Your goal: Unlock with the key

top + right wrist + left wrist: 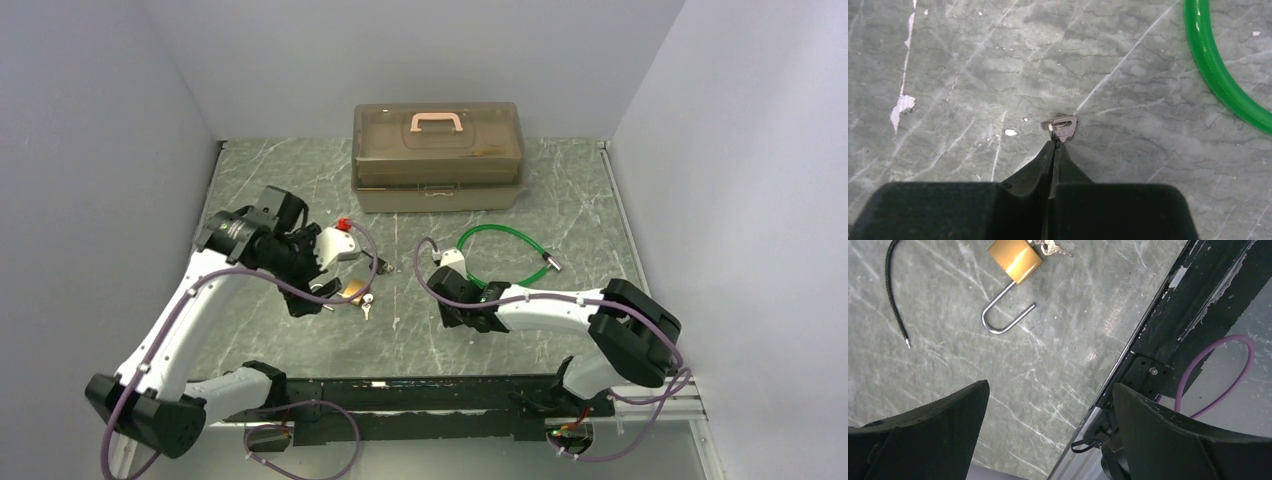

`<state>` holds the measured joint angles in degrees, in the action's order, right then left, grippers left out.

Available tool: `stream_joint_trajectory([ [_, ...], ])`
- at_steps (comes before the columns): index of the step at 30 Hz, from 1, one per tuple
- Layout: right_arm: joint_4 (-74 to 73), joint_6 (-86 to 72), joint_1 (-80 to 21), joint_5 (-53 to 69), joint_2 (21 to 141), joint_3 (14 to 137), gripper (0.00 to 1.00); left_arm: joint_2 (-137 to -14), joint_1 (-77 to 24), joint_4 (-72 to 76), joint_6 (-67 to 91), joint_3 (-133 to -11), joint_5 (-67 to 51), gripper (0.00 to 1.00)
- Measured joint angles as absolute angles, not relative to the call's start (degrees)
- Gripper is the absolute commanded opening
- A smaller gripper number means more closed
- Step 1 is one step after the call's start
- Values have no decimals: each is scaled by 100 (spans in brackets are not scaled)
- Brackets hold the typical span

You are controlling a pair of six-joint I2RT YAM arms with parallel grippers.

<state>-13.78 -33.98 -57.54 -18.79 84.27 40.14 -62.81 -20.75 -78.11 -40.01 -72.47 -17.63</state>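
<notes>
A brass padlock lies on the marble table, its steel shackle swung free at one end and a bunch of keys at its base. In the top view the padlock sits just right of my left gripper. That left gripper is wide open and holds nothing, with the padlock ahead of its fingers. My right gripper is shut, pinching a small grey key whose head sticks out past the fingertips. From above, the right gripper points down at mid-table; the key is hidden there.
A green cable loop lies right of the right gripper, also at the upper right of the right wrist view. A brown toolbox with a pink handle stands at the back. A thin black cord lies left of the padlock. The black front rail runs close by.
</notes>
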Motion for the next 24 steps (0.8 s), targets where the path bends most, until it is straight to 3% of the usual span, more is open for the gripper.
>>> stream_joint_trajectory([
  [5,-1232,-3242,-5712,-1525,8097,3975,0,-6864,-2405,-7616,-3953,-7349,-1811,99],
  [13,-1013,-2716,-5708,-840,6539,3894,0,-7345,-2648,-6930,-3651,-7400,-2681,99],
  [16,-1031,-2585,-5660,-836,6434,3894,56,-7572,-2724,-6628,-3450,-7404,-2974,99],
  [18,-1061,-2550,-5612,-847,6619,3892,75,-7767,-2792,-6504,-3354,-7413,-3105,99],
  [21,-1066,-2453,-5557,-858,7078,3813,76,-7931,-2858,-6412,-3339,-7417,-3218,99],
  [24,-1068,-2399,-5520,-854,7437,3651,71,-7970,-2919,-6484,-3406,-7548,-3288,99],
])
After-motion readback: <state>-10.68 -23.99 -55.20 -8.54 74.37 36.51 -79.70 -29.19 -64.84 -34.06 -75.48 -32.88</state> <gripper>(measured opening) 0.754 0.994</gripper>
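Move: The key lies on the table right at my right hand's shut fingertips, about 1 cm ahead and 1 cm below. The green lock's loop has its middle some 13 cm ahead of this hand and 11 cm to its right. From my left hand, roughly 19 cm above the table, the key is about 26 cm right and 4 cm ahead; the brass padlock lies 9 cm ahead and 7 cm right, the black cable lock 15 cm ahead and 11 cm right. I raise my right hand, still shut, about 10 cm off the key, drifting some 3 cm left, then open the fingers wide and sink some 7 cm back over the key, ending with the pads astride it but above it. Meanwhile I swing my open left hand about 10 cm right and a little forward, high over the padlock, towards the right hand's key. ##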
